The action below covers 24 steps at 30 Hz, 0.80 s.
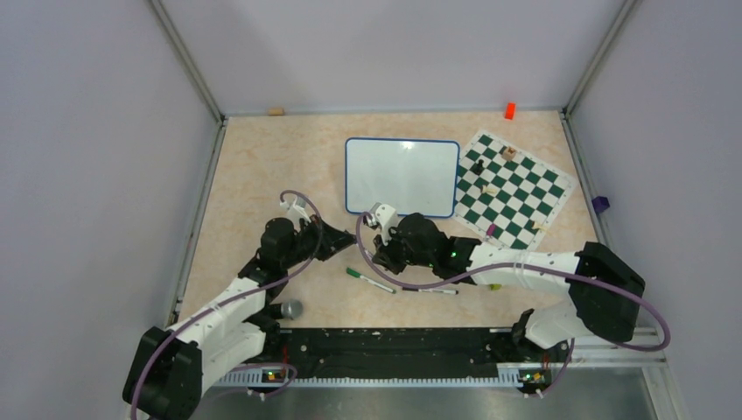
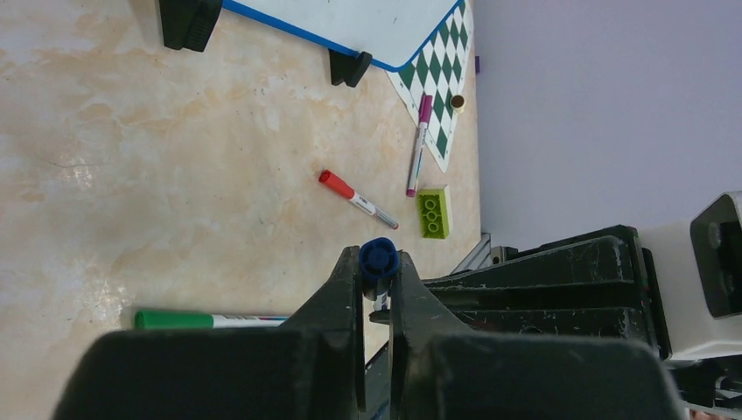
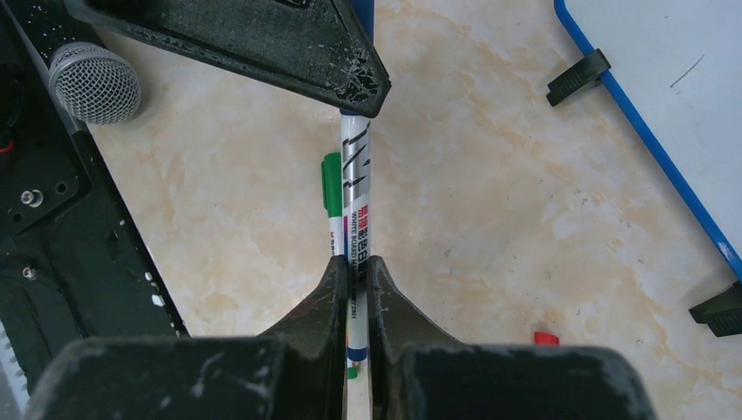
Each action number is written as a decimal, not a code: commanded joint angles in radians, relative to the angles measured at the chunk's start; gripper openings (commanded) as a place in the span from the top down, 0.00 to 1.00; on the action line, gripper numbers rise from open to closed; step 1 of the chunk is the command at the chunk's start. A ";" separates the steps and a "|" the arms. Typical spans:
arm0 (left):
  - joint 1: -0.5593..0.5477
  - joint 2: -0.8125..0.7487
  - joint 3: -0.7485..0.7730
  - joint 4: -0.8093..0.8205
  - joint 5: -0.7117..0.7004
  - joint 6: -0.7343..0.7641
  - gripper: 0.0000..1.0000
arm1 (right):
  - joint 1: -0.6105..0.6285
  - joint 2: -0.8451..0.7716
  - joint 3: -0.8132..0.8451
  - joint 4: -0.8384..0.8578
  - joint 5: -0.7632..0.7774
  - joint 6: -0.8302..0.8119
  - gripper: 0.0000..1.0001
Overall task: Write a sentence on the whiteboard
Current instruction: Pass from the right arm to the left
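The whiteboard [image 1: 402, 175] lies flat at the back middle of the table, its blue-framed white face blank, with no sentence on it. Its edge and black feet also show in the left wrist view [image 2: 350, 22] and the right wrist view [image 3: 682, 70]. In front of it the two grippers meet tip to tip. My right gripper [image 3: 354, 262] is shut on the white barrel of a blue whiteboard marker [image 3: 354, 175]. My left gripper [image 2: 379, 262] is shut on that marker's blue cap [image 2: 379, 254], at the barrel's far end.
A green marker [image 1: 367, 280] lies just below the grippers, and a red marker [image 2: 354, 197], a purple marker [image 2: 418, 144] and a green brick [image 2: 433, 213] lie to the right. The chess mat [image 1: 516, 188] sits right of the board. A microphone [image 1: 289, 309] rests near the left base.
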 commanded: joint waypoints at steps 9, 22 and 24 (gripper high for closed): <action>-0.008 -0.033 0.010 0.077 -0.002 -0.087 1.00 | -0.014 -0.127 -0.031 0.154 0.009 0.134 0.24; -0.003 -0.093 0.009 0.308 -0.066 -0.405 1.00 | -0.085 -0.300 -0.230 0.600 0.011 0.556 0.24; -0.004 -0.096 0.023 0.303 -0.066 -0.411 1.00 | -0.086 -0.289 -0.210 0.583 0.015 0.578 0.25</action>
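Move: The blue marker bridges the two hands: its middle lies about 2 cm back, 3 cm right and 1 cm below the left hand, which already pinches the blue cap. From the right hand, still shut farther down the barrel, its middle is roughly 2 cm ahead, 2 cm left and 1 cm above. The green marker lies on the table about 11 cm under the right hand, 1 cm to its left and level fore and aft; the black marker is some 3 cm back, 13 cm right and 11 cm down from the right hand. The right hand first stays in place and opens its fingers wide, letting go of the blue marker's barrel, then rises about 10 cm and eases a couple of centimetres right, its leftward-pointing fingers tipping up by some 40 degrees. The left hand keeps its pinch on the cap throughout and, after holding still for the release, lifts the marker about 8 cm away from the table, tilting its fingers up about 20 degrees as it goes. ##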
